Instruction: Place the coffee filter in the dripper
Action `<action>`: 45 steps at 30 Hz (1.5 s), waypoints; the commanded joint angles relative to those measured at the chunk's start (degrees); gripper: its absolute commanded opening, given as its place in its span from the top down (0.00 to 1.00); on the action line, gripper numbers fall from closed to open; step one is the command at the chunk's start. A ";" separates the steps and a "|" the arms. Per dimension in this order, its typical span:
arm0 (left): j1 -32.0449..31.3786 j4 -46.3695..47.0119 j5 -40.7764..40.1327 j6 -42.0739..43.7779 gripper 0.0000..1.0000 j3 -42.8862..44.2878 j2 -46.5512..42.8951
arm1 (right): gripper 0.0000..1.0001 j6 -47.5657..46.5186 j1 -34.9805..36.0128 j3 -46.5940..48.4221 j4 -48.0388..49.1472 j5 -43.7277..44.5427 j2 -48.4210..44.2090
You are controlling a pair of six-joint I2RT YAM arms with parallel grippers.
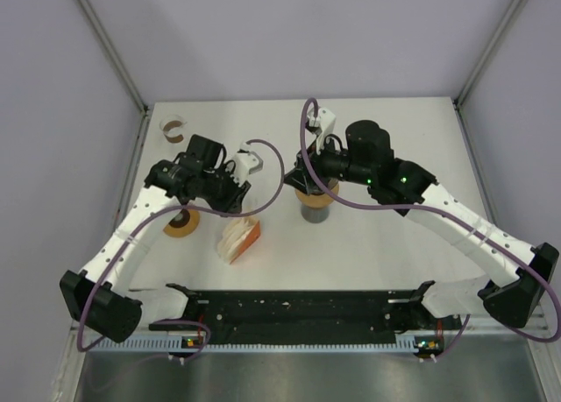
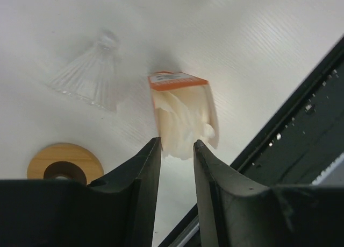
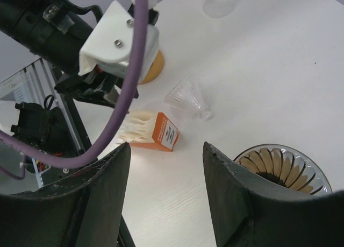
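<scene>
An orange box (image 2: 178, 81) lies on its side on the white table, with a stack of white coffee filters (image 2: 183, 123) fanning out of its open end. My left gripper (image 2: 177, 143) hovers open just above those filter edges, with nothing between its fingers. In the top view the box (image 1: 248, 237) lies below the left wrist. The amber ribbed dripper (image 3: 279, 165) stands on a grey, see-through base (image 1: 313, 212). My right gripper (image 3: 166, 146) is open and empty above the table beside the dripper.
A clear ribbed glass cone (image 2: 88, 72) lies on its side near the box. A wooden ring (image 2: 64, 163) sits to the left. A small white and brown piece (image 1: 173, 129) rests at the back left. The black rail (image 1: 298, 310) runs along the near edge.
</scene>
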 commanded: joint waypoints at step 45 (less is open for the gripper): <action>0.02 10.36 -0.70 11.59 0.85 -16.57 1.94 | 0.40 -0.88 0.52 -1.69 2.10 -1.89 -3.67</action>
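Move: The coffee filters stick out of their box, which stands open towards the left. They are almost under the left hand: about 3 cm back, 1 cm to its right and some 12 cm below. The clear dripper lies about 6 cm ahead of this hand, in line with it sideways; the wooden disc is roughly 14 cm to its left and 1 cm ahead, both some 17 cm down. From the right hand the filters are about 17 cm left, 3 cm back and 25 cm below. To the open end of the filter box the left hand comes down about 8.5 cm, after first drawing back some 4 cm and turning about 15 degrees clockwise. While sinking it eases forward again by 2 to 3 cm and a little left, and its fingers close from just over a third open to nearly shut, their tips arriving at the edge of the papers. ##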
